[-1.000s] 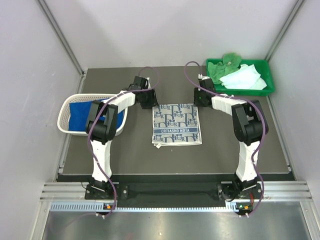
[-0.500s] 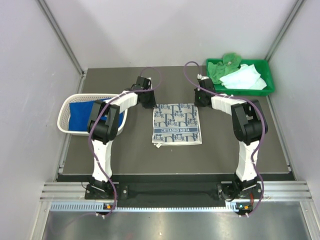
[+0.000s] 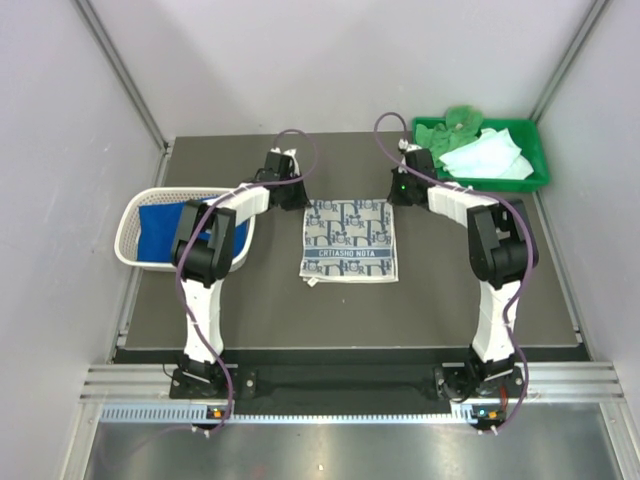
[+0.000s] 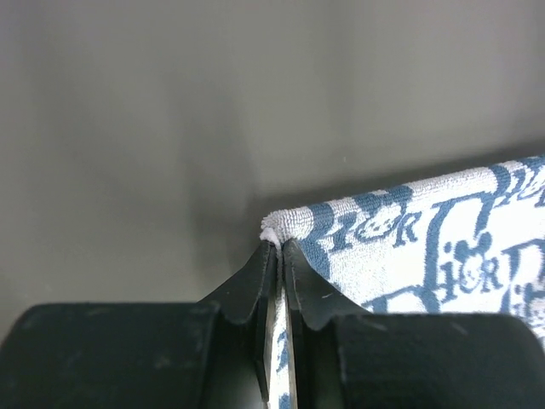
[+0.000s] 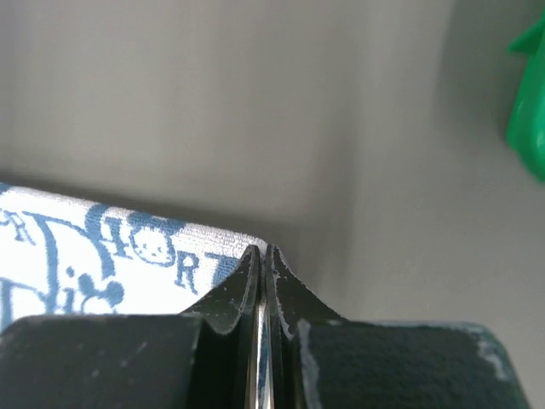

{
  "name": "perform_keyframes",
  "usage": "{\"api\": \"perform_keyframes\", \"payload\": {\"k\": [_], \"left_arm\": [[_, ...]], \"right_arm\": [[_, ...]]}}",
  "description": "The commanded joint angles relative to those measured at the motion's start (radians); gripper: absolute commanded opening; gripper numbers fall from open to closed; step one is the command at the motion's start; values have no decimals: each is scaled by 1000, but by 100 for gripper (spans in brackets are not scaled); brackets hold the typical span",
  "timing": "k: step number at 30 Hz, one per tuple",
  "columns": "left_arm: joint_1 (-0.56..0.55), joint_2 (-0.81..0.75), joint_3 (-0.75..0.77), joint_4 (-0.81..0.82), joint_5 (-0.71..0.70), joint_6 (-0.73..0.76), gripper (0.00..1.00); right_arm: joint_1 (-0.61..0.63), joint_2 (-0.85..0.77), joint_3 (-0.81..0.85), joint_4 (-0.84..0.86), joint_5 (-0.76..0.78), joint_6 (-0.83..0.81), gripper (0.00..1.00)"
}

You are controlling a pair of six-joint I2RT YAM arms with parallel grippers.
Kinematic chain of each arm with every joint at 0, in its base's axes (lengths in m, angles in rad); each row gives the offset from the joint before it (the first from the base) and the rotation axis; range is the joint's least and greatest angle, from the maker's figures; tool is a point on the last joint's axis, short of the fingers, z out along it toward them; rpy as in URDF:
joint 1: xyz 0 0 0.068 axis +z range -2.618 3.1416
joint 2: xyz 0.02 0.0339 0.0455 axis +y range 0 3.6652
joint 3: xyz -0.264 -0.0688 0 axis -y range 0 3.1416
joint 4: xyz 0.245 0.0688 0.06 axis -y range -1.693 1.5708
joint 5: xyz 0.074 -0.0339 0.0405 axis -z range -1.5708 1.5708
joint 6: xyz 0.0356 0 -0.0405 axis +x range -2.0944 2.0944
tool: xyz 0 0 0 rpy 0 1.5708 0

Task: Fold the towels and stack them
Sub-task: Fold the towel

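Note:
A white towel with a blue-grey pattern (image 3: 349,239) lies spread in the middle of the table. My left gripper (image 3: 296,200) is shut on its far left corner, and the wrist view shows the cloth (image 4: 409,247) pinched between the fingers (image 4: 255,281). My right gripper (image 3: 399,197) is shut on the far right corner of the patterned towel (image 5: 111,256). A royal blue towel (image 3: 160,225) sits in the white basket (image 3: 130,240) on the left. A bright green towel (image 3: 450,125) and a pale mint-white towel (image 3: 487,157) lie in the green tray (image 3: 535,165).
The white lattice basket stands at the table's left edge, beside the left arm. The green tray is at the far right corner, and its edge (image 5: 528,119) shows in the right wrist view. Grey walls close the table in at the back and both sides.
Both grippers have closed on the far corners of the patterned towel. The towel's far edge has been drawn a little away from the arm bases and leftward.

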Motion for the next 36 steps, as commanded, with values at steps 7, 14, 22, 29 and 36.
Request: {"api": "perform_keyframes", "payload": {"k": [7,14,22,29,36], "left_arm": [[59,-2,21,169,108,-15,20],[70,24,21,242,139,-55,18],[70,75,70,213,137,-76,36],[70,61,75,135,19,-71,36],[64,59,110,55,-41,-44,37]], "right_arm": [[-24,25,115,50,-73,-7,0],[-24,27,117,71,-77,-13,0],[-24,42,132,59,-76,-18,0],[-24,34,125,38,-10,-22,19],[-21,56,138,21,32,-36,29]]}}
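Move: The folded blue-and-white towel is already pinched by its two far corners, its middle about 10 cm back from and 9 cm right of the left hand, 2 cm below; from the right hand it's 10 cm back and some 8 cm left, 2 cm below. The white basket stands about 24 cm left of the left hand and 6 cm back. The green basket is roughly 18 cm right of the right hand and 12 cm ahead. Draw both far corners of the towel forward and up together, each hand rising about 3 cm. Then lower the left gripper some 2 cm while opening its fingers partway, still creeping forward to about 4.5 cm in all; let the right sink a centimetre and open slightly later. Finish by easing each hand a centimetre or so outward, fingers around the freed corners. ##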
